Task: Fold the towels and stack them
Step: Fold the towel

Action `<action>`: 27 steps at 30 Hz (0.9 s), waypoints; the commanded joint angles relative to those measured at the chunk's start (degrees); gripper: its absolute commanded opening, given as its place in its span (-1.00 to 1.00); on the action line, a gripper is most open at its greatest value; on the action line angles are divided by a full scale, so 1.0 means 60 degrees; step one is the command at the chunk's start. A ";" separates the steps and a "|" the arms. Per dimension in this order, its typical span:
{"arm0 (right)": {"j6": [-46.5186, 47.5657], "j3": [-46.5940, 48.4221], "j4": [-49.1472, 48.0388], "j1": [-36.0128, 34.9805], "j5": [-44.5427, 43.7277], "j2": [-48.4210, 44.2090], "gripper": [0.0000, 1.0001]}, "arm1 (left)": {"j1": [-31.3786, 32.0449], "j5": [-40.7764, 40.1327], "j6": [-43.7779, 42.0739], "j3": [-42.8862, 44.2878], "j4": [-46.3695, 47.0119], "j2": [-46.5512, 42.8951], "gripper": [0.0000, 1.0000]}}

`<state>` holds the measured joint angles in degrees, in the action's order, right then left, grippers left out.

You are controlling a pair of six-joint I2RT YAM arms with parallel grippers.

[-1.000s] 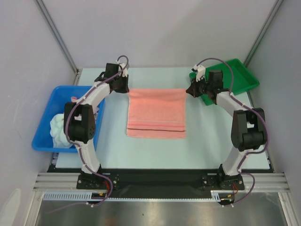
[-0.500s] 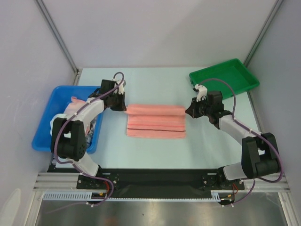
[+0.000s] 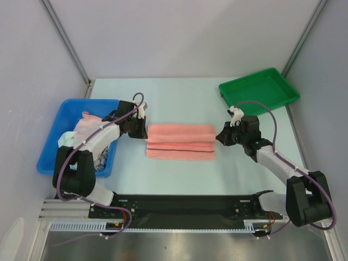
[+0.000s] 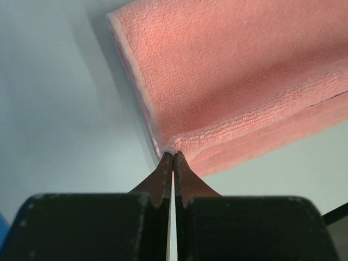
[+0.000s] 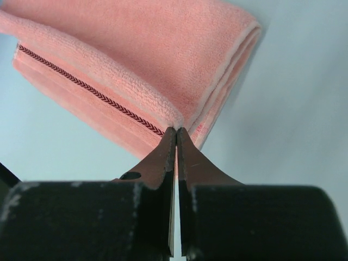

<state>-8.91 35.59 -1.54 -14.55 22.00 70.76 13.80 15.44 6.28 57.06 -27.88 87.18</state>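
Observation:
A salmon-pink towel (image 3: 180, 141) with a dark stripe lies in the middle of the table, its far half folded over toward me. My left gripper (image 3: 142, 132) is shut on the towel's left corner (image 4: 169, 148). My right gripper (image 3: 219, 136) is shut on the towel's right corner (image 5: 175, 126). Both corners are held low over the table. The striped edge (image 5: 87, 87) shows in the right wrist view. More towels, a pink one (image 3: 86, 126) and a pale mint-white one (image 3: 66, 139), lie in the blue bin.
The blue bin (image 3: 57, 130) stands at the left, close to my left arm. A green tray (image 3: 259, 89) stands at the back right. Grey walls close in both sides and the back.
Both grippers have pulled the towel's far edge toward me, folding it over the middle. The towel went from laid out flat to a narrow folded strip.

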 commanded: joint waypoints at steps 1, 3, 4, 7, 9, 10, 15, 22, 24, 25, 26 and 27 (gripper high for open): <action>-0.0477 -0.0044 0.0168 -0.0051 -0.0559 -0.0397 -1.00 | 0.0073 0.0035 0.0198 -0.0047 -0.0201 -0.0482 -0.99; -0.0566 -0.0087 0.0213 -0.0051 -0.0766 -0.0412 -1.00 | 0.0073 -0.0054 0.0270 -0.0061 -0.0494 -0.0423 -0.99; -0.0639 -0.0117 0.0517 -0.0051 -0.0810 -0.0383 -1.00 | 0.0087 -0.0112 0.0300 -0.0119 -0.0553 -0.0408 -0.99; -0.0932 -0.0379 0.0477 -0.0109 -0.0708 -0.0383 -1.00 | 0.0102 -0.0376 0.0388 -0.0412 -0.0568 -0.0423 -0.99; -0.1006 -0.0497 0.0535 -0.0314 -0.0679 -0.0484 -1.00 | 0.0116 -0.0450 0.0447 -0.0457 -0.0671 -0.0379 -0.99; -0.1064 -0.0585 0.0564 -0.0373 -0.0707 -0.0529 -0.97 | 0.0160 -0.0479 0.0461 -0.0442 -0.0714 -0.0365 -0.96; -0.1431 -0.0250 0.1833 -0.0476 -0.0518 -0.0792 -0.52 | 0.0219 -0.1355 0.0724 -0.0267 -0.1284 -0.0802 -0.14; -0.2438 0.0864 0.3875 -0.0622 -0.1719 -0.0822 -0.31 | 0.0234 -0.1503 0.1573 0.0627 -0.2385 -0.1491 0.05; -0.2704 0.0923 0.3642 -0.0710 -0.1587 -0.0632 -0.22 | 0.0263 -0.1490 0.2027 0.0584 -0.2283 -0.1507 0.05; -0.2908 0.0967 0.3612 -0.0899 -0.1818 -0.0487 -0.21 | 0.0278 -0.1243 0.2145 0.0482 -0.2036 -0.1492 0.05; -0.2939 0.0982 0.3568 -0.1002 -0.1937 -0.0253 -0.20 | 0.0292 -0.1183 0.2378 0.0234 -0.1888 -0.1434 0.06; -0.2954 0.1025 0.3422 -0.1105 -0.2054 -0.0048 -0.17 | 0.0307 -0.1139 0.2482 0.0072 -0.1756 -0.1405 0.07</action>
<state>-23.29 39.51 18.41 -19.22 12.67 67.77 14.96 7.73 16.40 58.70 -39.97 79.20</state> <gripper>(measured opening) 0.403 0.528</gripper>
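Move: Each gripper holds one end of the towel's lifted edge. From the left gripper, the lower layer's near left corner lies about 6 cm back, straight behind and some 3 cm below; the blue bin is level with it about 23 cm to the left. The near right corner is about 6 cm back from the right gripper, straight behind and 4 cm lower, with the green tray roughly 20 cm ahead and 16 cm to the right. Draw both grippers back about 4 cm and down 2 to 3 cm together, carrying the pinched towel edge towards the near edge of the lower layer. Open the fingers to a little under or about half on the way and let go, then raise the left one some 4 cm and the right only slightly, tipping the right wrist down nearly 20 degrees. ##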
